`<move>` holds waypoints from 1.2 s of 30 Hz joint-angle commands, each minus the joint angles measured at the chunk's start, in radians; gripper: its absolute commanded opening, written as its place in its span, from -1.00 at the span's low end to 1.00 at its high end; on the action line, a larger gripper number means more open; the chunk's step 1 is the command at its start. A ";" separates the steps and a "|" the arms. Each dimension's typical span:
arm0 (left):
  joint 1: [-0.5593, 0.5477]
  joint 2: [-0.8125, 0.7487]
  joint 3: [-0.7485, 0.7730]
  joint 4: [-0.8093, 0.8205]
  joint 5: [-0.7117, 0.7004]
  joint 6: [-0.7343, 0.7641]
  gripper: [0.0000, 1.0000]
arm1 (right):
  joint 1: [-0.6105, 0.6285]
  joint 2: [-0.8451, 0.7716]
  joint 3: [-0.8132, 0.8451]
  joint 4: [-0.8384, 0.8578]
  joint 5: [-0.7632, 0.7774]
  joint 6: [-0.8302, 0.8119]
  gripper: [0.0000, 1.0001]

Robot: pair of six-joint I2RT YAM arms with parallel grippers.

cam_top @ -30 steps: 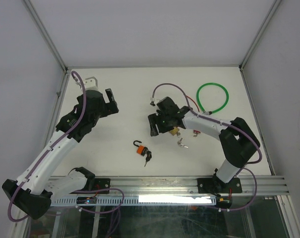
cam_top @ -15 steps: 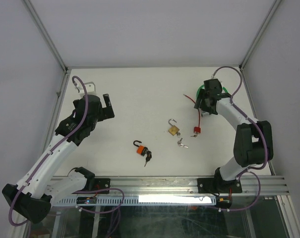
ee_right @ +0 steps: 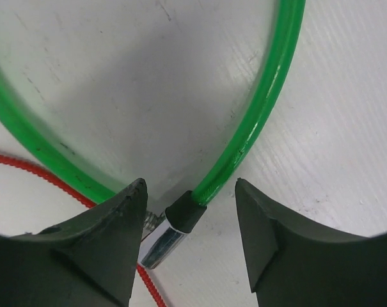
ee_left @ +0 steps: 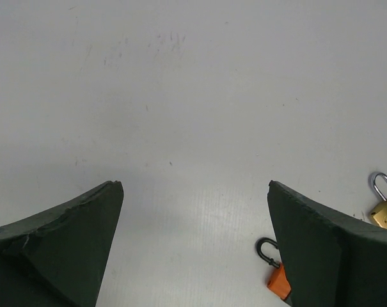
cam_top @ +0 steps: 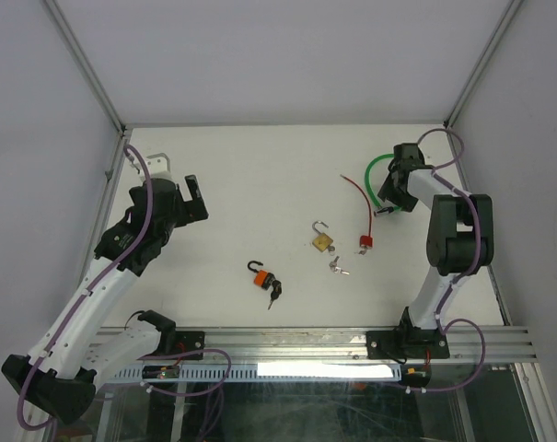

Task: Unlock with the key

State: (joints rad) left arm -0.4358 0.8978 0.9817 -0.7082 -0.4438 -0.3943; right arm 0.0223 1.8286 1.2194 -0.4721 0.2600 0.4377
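A brass padlock (cam_top: 322,242) lies mid-table with its shackle swung open, also seen at the right edge of the left wrist view (ee_left: 386,212). A small silver key (cam_top: 338,268) lies just in front of it. An orange padlock (cam_top: 262,277) with an open black shackle lies nearer, with black-headed keys (cam_top: 274,294) at its base; the left wrist view shows its corner (ee_left: 277,282). My left gripper (cam_top: 194,197) (ee_left: 193,187) hovers open at the far left, holding nothing. My right gripper (cam_top: 389,197) (ee_right: 190,183) is open, its fingers straddling the capped end (ee_right: 185,213) of a green cable (cam_top: 395,162) without touching it.
A red cable (cam_top: 355,197) runs down to a small red lock (cam_top: 363,243), beside the brass padlock; in the right wrist view it passes under the left finger (ee_right: 27,165). The enclosure's walls and frame posts close in the back and sides of the table.
My right arm has swung from the brass padlock at mid-table to the back right, over the green cable's end. My left arm has drawn back a little and its jaws have widened.
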 commanded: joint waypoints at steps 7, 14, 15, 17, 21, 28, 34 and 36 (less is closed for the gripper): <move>0.045 -0.016 -0.012 0.062 0.068 0.032 0.98 | -0.020 0.016 -0.024 0.054 -0.005 0.064 -0.05; 0.060 -0.010 -0.014 0.062 0.083 0.031 0.98 | -0.026 0.050 -0.014 0.049 -0.020 0.072 -0.12; 0.063 -0.009 -0.015 0.062 0.086 0.031 0.98 | -0.025 0.057 -0.009 0.045 -0.021 0.072 -0.12; 0.065 -0.005 -0.014 0.062 0.089 0.031 0.98 | -0.027 0.076 0.009 0.029 -0.019 0.070 -0.14; 0.069 0.002 -0.014 0.062 0.097 0.031 0.98 | -0.027 0.095 0.024 0.021 -0.017 0.059 -0.36; 0.073 0.016 -0.015 0.062 0.108 0.031 0.98 | -0.040 0.036 0.066 0.030 -0.021 0.063 -0.77; 0.077 0.022 -0.017 0.062 0.101 0.031 0.98 | -0.051 -0.059 0.069 0.095 -0.026 0.101 -1.00; 0.078 0.023 -0.015 0.062 0.100 0.031 0.98 | -0.051 -0.085 0.071 0.109 -0.065 0.105 -1.00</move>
State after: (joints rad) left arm -0.3710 0.9237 0.9657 -0.6907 -0.3557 -0.3801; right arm -0.0185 1.8694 1.2411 -0.4458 0.2329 0.5037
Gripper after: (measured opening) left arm 0.990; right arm 0.168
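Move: Just under the right hand, about 3 cm down, 2 cm back and 2 cm to its left, lies the barrel of the green cable lock. The red lock's body is some 10 cm back and 6 cm left of the hand, the brass padlock about 10 cm back and 18 cm left, the loose keys 17 cm back and 13 cm left. From the left hand the barrel is roughly 45 cm right, 12 cm ahead and 21 cm below. Sinking about 2 cm onto the green lock with a slight draw back, the right hand then edges forward some 2 cm while its fingers close from over half open to nearly shut. They pinch the lock at the black collar where the green cable enters the barrel, turning it into line with the fingers, and the hand just begins to rise, by about 1 cm. ##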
